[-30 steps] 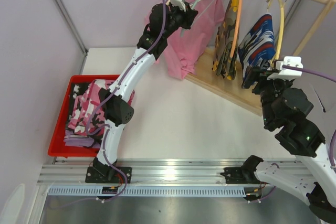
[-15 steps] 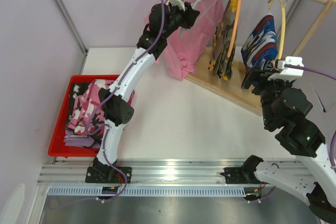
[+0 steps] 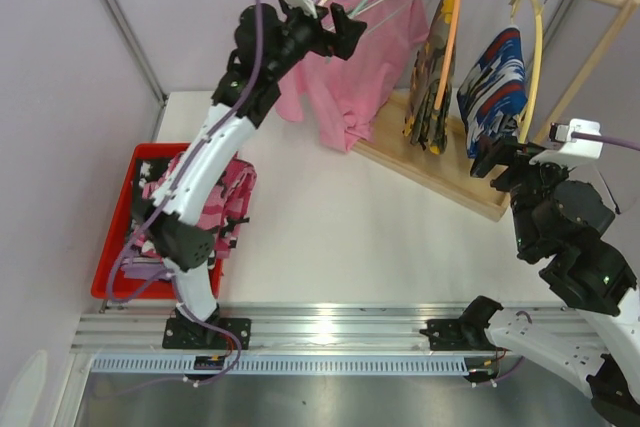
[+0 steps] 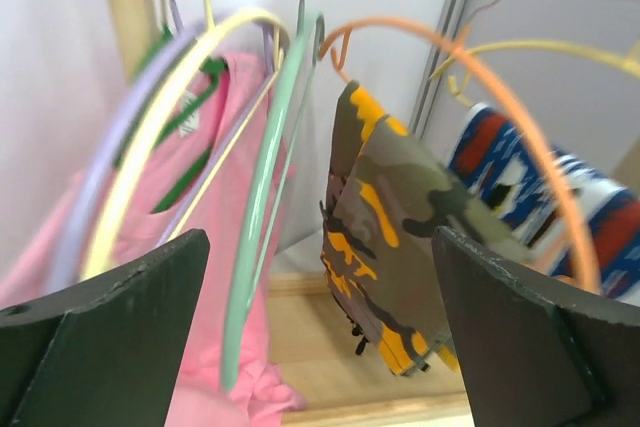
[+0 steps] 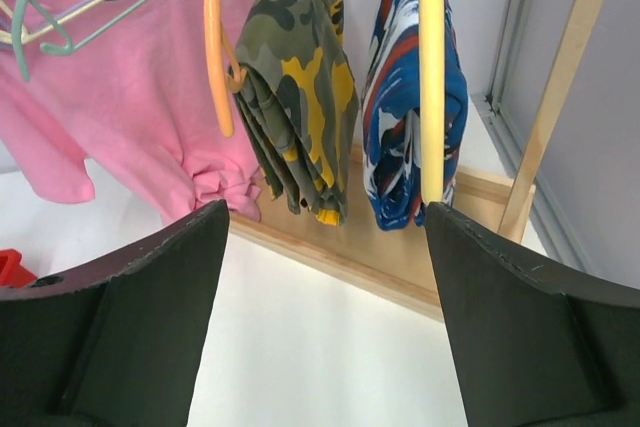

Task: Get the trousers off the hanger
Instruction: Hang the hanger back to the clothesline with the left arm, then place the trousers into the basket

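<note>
Two pairs of trousers hang on the wooden rail: a yellow-olive camouflage pair (image 3: 430, 82) (image 4: 400, 217) (image 5: 300, 87) on an orange hanger (image 5: 213, 37), and a blue, white and red pair (image 3: 495, 77) (image 5: 400, 107) on a yellow hanger (image 5: 431, 67). A pink-and-black camouflage pair (image 3: 205, 197) lies in the red bin (image 3: 112, 242). My left gripper (image 3: 345, 32) (image 4: 320, 317) is open and empty, high up, just left of the empty hangers; a mint hanger (image 4: 265, 197) hangs ahead between its fingers. My right gripper (image 3: 495, 162) (image 5: 325, 297) is open and empty, below and short of the blue pair.
A plain pink T-shirt (image 3: 350, 87) (image 5: 130, 97) hangs at the rail's left end among several empty hangers. The rack has a wooden base board (image 3: 440, 172) (image 5: 400, 247) and a slanted upright post (image 5: 565, 77). Purple walls close in behind and at the left.
My left gripper has opened wide and drawn back to the left, away from the hangers. My right gripper has dropped back slightly from the bottom of the blue pair.
</note>
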{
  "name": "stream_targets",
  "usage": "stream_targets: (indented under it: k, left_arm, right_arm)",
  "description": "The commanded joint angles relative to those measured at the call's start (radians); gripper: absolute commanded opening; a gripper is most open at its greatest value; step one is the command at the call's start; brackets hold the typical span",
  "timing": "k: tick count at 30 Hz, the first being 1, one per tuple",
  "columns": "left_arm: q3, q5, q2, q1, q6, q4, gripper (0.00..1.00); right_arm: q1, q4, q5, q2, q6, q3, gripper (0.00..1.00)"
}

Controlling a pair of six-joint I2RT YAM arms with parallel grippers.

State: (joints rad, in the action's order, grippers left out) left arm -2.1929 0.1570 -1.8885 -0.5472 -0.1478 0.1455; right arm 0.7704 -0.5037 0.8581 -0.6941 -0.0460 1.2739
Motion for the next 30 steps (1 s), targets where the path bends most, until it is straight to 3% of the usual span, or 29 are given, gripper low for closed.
stream_targets:
  k: [1,6,9,15,17,18,22,27,30]
  left_arm:
    - [0.083,-0.039,0.215,0.006,0.019,-0.005,1.0]
    - [0.202,-0.152,0.388,0.03,0.008,0.144,1.0]
    - [0.277,-0.227,0.485,0.096,-0.054,0.342,1.0]
    - [0.721,-0.232,0.804,0.396,-0.262,0.431,1.0]
    - [0.871,-0.244,0.92,0.524,-0.298,0.477,1.0]
    - [0.956,-0.19,0.948,0.641,-0.311,0.495,1.0]
    - [1.105,-0.051,1.014,0.863,-0.358,0.562,1.0]
    - [1.261,-0.148,1.052,0.998,-0.401,0.577,1.0]
    - [1.332,-0.106,1.057,1.096,-0.456,0.548,0.99]
  right_arm:
    - [-0.002,-0.021,-0.005,0.004,-0.034,0.019,0.86]
    - [-0.002,-0.053,-0.056,0.002,-0.098,0.002,0.88]
    - [-0.002,-0.03,-0.109,0.011,-0.138,-0.036,0.88]
    - [0.0,0.014,-0.243,-0.013,-0.192,-0.1,0.88]
    - [0.003,0.03,-0.319,-0.036,-0.23,-0.122,0.88]
    - [0.007,0.049,-0.342,-0.041,-0.247,-0.134,0.88]
    - [0.038,0.141,-0.448,-0.074,-0.32,-0.205,0.88]
    - [0.121,0.276,-0.513,-0.183,-0.391,-0.265,0.88]
    - [0.179,0.326,-0.524,-0.258,-0.416,-0.262,0.89]
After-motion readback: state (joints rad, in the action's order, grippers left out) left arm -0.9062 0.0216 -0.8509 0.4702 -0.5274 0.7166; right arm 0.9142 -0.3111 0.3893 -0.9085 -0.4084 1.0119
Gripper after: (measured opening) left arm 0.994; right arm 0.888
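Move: The pink camo trousers lie on the red box some 33 cm left, 19 cm back and 45 cm below your left gripper; the box's middle is 42 cm left, 21 cm back. The green hanger hangs about 10 cm ahead and 5 cm right of it, the pink shirt roughly 16 cm ahead and 2 cm right. From the right gripper the same trousers are about 58 cm left, 5 cm ahead, 40 cm below; the striped trousers 14 cm ahead, 5 cm right. Draw the open left gripper back and up some 8 cm, farther from the green hanger, then sweep it about 40 cm left while dropping and backing towards the red box, turning counter-clockwise and tipping the fingers steeply down. Meanwhile swing the open right gripper left and down off the striped trousers, turning counter-clockwise, towards the pink camo trousers. ##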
